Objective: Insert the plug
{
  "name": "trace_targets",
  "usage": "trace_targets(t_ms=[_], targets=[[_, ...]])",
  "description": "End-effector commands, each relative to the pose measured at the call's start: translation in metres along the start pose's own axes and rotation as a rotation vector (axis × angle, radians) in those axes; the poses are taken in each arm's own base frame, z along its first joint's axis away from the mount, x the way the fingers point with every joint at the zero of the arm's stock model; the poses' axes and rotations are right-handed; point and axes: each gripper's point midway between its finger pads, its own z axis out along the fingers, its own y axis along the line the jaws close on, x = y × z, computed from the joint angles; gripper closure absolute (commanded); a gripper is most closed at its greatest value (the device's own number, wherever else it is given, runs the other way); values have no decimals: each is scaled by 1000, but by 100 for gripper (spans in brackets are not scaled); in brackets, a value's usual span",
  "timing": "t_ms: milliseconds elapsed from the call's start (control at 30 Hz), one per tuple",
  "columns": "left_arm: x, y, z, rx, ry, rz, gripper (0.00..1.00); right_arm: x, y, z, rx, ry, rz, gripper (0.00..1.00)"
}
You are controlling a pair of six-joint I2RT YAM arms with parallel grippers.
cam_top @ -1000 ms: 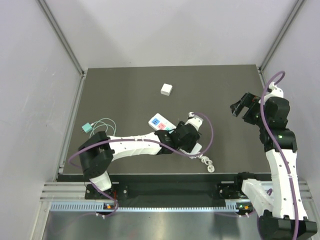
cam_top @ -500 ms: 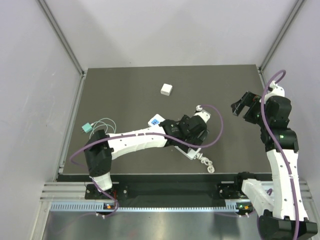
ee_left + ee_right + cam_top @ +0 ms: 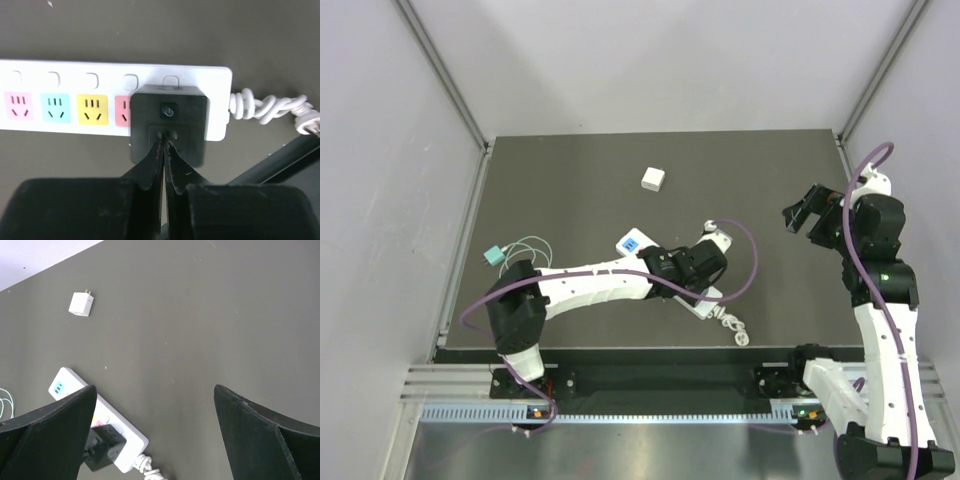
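Observation:
A white power strip (image 3: 60, 80) with coloured sockets lies on the dark table. A black plug (image 3: 170, 107) sits on it at the corded end. My left gripper (image 3: 164, 141) is shut and empty, with its tips touching the plug's near face. In the top view the left gripper (image 3: 692, 272) covers the plug, and only the ends of the strip (image 3: 632, 242) show. My right gripper (image 3: 801, 213) is open and empty, held above the table's right side. In the right wrist view the strip (image 3: 127, 432) and the plug (image 3: 106, 445) show at the lower left.
The strip's coiled white cord (image 3: 732, 325) lies near the front edge. A small white charger cube (image 3: 653, 179) lies at the back middle. A teal connector with a thin cable (image 3: 496, 257) lies at the left edge. A purple cable loops off the left wrist.
My left gripper swung right and away over the strip, then came back a little toward the front left. Its purple cable loop shifted with it. The right arm has not moved.

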Motion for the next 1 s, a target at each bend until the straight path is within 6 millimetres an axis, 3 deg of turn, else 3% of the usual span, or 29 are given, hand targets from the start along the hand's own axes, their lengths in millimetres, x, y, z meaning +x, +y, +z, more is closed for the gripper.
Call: trace_targets(t_ms=[0, 133, 267, 433, 467, 500, 600, 667, 700, 767, 900, 967], targets=[[9, 2, 9, 13, -12, -40, 94, -21, 8, -12, -27, -69, -22, 0], [33, 7, 29, -6, 48, -47, 96, -22, 10, -14, -36, -71, -22, 0], [21, 10, 17, -22, 37, -68, 95, -24, 12, -20, -42, -78, -29, 0], [-20, 20, -17, -65, -60, -106, 85, -19, 17, -23, -71, -69, -35, 0], [-20, 25, -23, -89, -50, -117, 82, -17, 20, -24, -90, -60, -36, 0], [-34, 26, -33, -92, -80, -135, 78, -15, 21, -25, -99, -57, -41, 0], [-51, 38, -56, -139, -120, -172, 59, 0, 24, -22, -140, -22, -36, 0], [-59, 44, -65, -138, -138, -197, 40, -1, 31, -21, -195, -61, -42, 0], [-64, 46, -73, -126, -156, -211, 22, 10, 25, -14, -168, -45, 37, 0], [-69, 55, -77, -115, -164, -241, 10, 11, 25, -11, -173, -68, 80, 0], [-79, 97, -86, -166, -188, -322, 5, 32, 23, 6, -188, 7, 143, 0], [-79, 127, -87, -217, -194, -358, 5, 46, 24, 17, -222, 46, 144, 0]])
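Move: The black plug stands in the power strip's last socket, at the cable end, right under the left gripper's shut fingertips: its middle is about 1 cm ahead and 4 cm below. From that hand, the strip's middle lies some 4 cm ahead, 5 cm left and 8 cm down, and the twisted cable about 7 cm back and 8 cm right. From the right hand, the plug is roughly 20 cm left, 5 cm back and 20 cm below. Bring the left gripper's shut fingertips the last 1 cm or so down onto the black plug's top and hold them there briefly, bearing down. Then lift away some 11 cm, opening wide, and swing forward and left over the strip while turning about 20 degrees counter-clockwise. Late on, lower the open right gripper about 4 cm and draw it 3 cm left. ##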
